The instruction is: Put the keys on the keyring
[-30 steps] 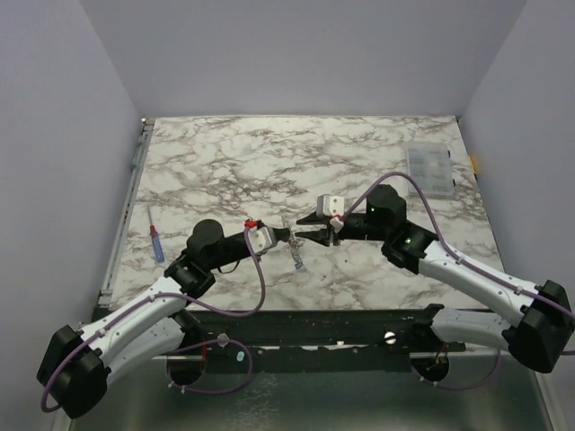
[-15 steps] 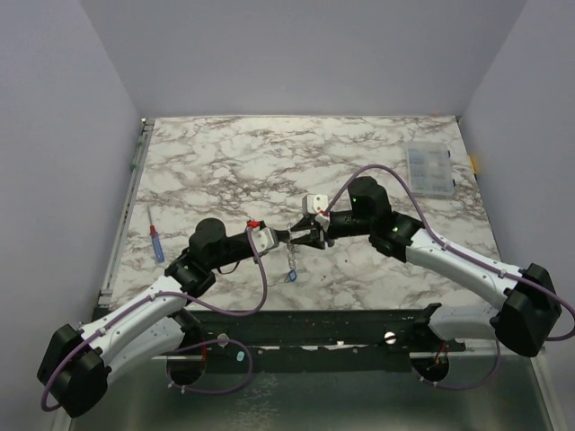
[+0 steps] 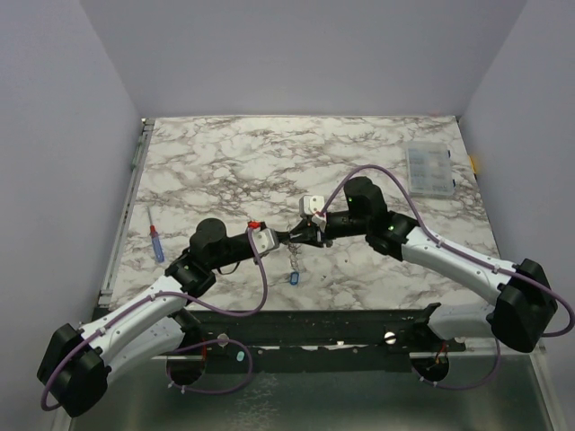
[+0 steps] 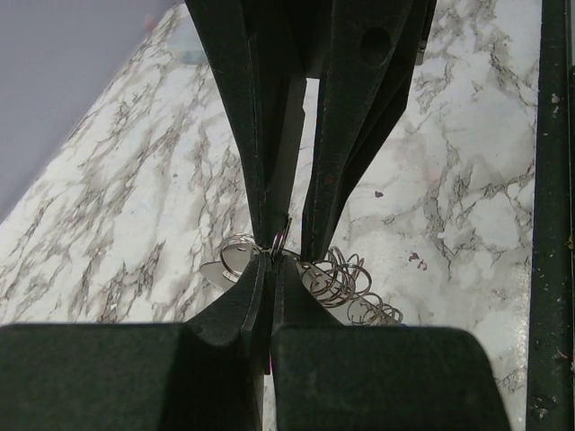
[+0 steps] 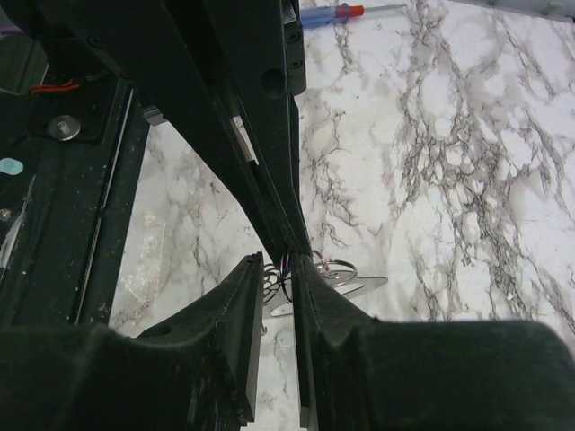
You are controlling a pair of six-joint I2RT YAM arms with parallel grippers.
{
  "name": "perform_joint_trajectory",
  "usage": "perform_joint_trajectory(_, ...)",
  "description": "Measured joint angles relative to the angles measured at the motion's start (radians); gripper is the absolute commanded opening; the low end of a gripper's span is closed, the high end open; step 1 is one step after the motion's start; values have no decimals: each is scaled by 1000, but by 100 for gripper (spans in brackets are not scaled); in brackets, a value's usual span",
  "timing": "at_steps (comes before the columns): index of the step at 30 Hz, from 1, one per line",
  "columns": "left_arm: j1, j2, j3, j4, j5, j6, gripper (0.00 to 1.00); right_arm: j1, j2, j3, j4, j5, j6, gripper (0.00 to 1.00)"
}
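Observation:
My left gripper [image 3: 284,238] [image 4: 271,259] is shut on the thin silvery keyring [image 4: 279,237], holding it above the table. The keyring's chain [image 3: 292,257] hangs down from it, with a blue key [image 3: 291,278] at its lower end. In the left wrist view the chain [image 4: 346,280] shows as several wire loops. My right gripper [image 3: 300,235] [image 5: 278,265] meets the left one tip to tip. Its jaws straddle the keyring [image 5: 287,267] with a narrow gap still open on one side. No green key is visible.
A blue-and-red pen-like tool [image 3: 156,242] [image 5: 341,13] lies at the table's left side. A clear compartment box [image 3: 429,171] sits at the back right. The black front rail [image 3: 314,328] runs just below the grippers.
My right arm has come down a little, its fingertips still at the left gripper's, and its jaws have narrowed around the ring. The left gripper has stayed shut and in place.

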Motion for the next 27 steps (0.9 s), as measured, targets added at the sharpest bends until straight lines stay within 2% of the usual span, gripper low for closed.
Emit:
perform_joint_trajectory(5, 0, 2, 0, 0, 1, 0, 0, 0, 0, 0, 0, 0, -6, 23)
perform_joint_trajectory(12, 0, 3, 0, -8, 13, 7, 0, 0, 8, 0, 6, 0, -7, 1)
perform_joint_trajectory(18, 0, 3, 0, -27, 15, 18, 0, -1, 17, 0, 8, 0, -9, 1)
perform_joint_trajectory(23, -4, -4, 0, -37, 17, 50, 36, -1, 16, -1, 11, 1, -13, 1)
perform_joint_trajectory(27, -7, -60, 0, -50, 27, 87, 50, -1, -16, -35, 55, 8, -12, 1)
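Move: Right at the left fingertips, held between them, is the keyring; from the parted right fingertips it lies about 1 cm to the left, level in height and depth. The silver plate sticks out about 3 cm ahead of the right fingertips and 1 cm left, 3 cm down. The blue key hangs some 4 cm back from them, 1 cm left, roughly 8 cm below. Closing from a small gap, the right fingers pinch the keyring while the left hand still holds it, both hands sinking together by about half a centimetre. Then the left fingers open to nearly half, letting go, and the left hand starts back and up, by about 1 cm each way, tilting some 5 degrees; the right keeps its grip and edges up again. ##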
